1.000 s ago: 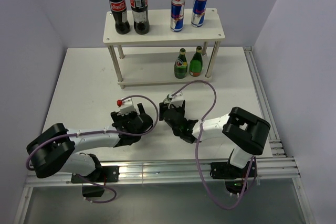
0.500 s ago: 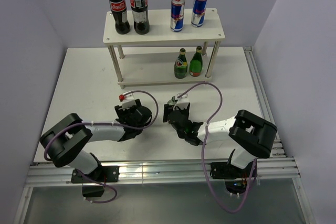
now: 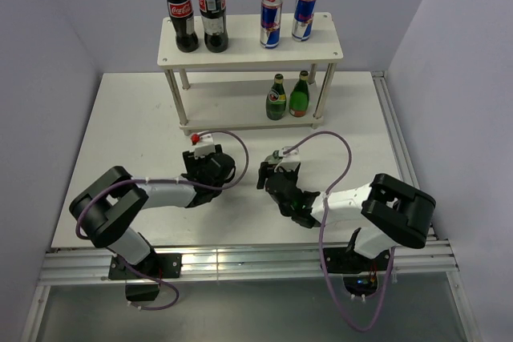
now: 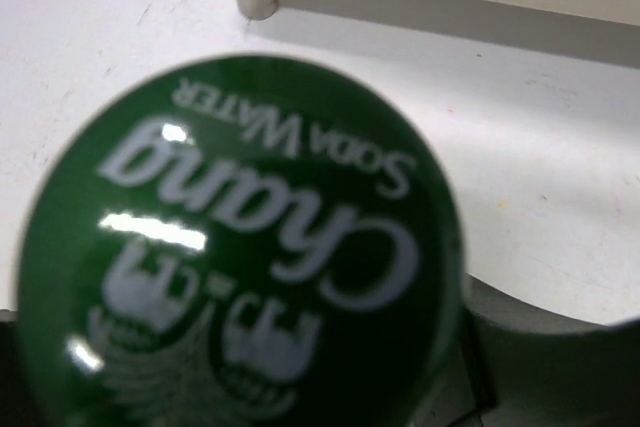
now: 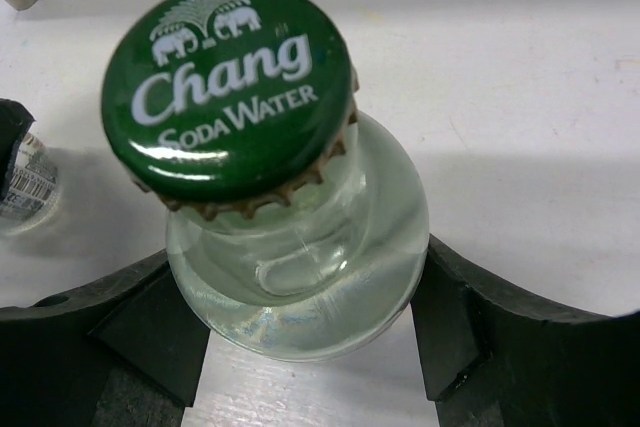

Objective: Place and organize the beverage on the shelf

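Each gripper holds a clear soda-water bottle with a green cap on the table in front of the shelf (image 3: 248, 41). My left gripper (image 3: 210, 167) is shut on one; its cap (image 4: 240, 247) fills much of the left wrist view but leaves the right-hand jaw in sight. My right gripper (image 5: 300, 332) is shut on the other bottle (image 5: 300, 267), its black fingers (image 5: 455, 327) pressed against both sides of the glass below the cap (image 3: 275, 156). Two blue-and-silver cans (image 3: 271, 22) stand on the top board. Two green bottles (image 3: 276, 98) stand on the lower board (image 3: 224, 114).
Two tall cola bottles (image 3: 180, 10) stand at the left of the top board. The shelf legs (image 3: 185, 127) rise in front of the lower board. The right wrist view shows the other bottle's label (image 5: 22, 182) close on the left. Walls enclose the table.
The left gripper has shut on its bottle and moved away from the base, toward the shelf. The right gripper, holding its bottle as before, has shifted a little to the right.
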Controlling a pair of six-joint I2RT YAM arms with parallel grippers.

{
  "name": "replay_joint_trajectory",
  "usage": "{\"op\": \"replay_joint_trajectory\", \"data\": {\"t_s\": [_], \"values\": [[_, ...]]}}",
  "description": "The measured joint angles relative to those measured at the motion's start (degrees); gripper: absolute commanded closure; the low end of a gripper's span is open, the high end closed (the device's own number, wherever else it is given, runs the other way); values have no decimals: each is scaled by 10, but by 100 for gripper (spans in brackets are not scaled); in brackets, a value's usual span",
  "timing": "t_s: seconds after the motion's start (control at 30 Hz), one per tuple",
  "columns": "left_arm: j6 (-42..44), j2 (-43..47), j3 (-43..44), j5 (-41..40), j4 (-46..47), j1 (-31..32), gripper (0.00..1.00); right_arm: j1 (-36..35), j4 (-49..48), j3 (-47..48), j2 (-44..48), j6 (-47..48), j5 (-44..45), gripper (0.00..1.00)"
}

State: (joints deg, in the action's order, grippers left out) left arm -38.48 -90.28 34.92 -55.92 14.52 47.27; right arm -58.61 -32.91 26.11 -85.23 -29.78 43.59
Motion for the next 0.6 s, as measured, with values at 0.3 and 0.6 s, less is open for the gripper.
{"op": "replay_joint_trajectory", "data": {"t_s": [0.3, 0.6], "values": [[88, -1, 82, 37, -9, -28, 100, 0, -15, -23, 14, -14, 11, 100], [139, -60, 180, 80, 5, -99, 100, 0, -32, -29, 11, -18, 12, 100]]}}
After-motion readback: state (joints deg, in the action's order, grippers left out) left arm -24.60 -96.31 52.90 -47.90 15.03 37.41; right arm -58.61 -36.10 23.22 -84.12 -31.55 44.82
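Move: The left hand already grips a soda water bottle; the free left part of the lower board lies about 13 cm ahead and 3 cm below, level sideways. The left front post is some 9 cm ahead and 6 cm left, the nearer green bottle about 13 cm ahead and 20 cm right, the farther one 26 cm right. From the right hand, that free spot is roughly 16 cm ahead, 19 cm left. Left hand keeps its soda bottle gripped, rising some 6 cm and going forward 9, over the lower board's edge. ##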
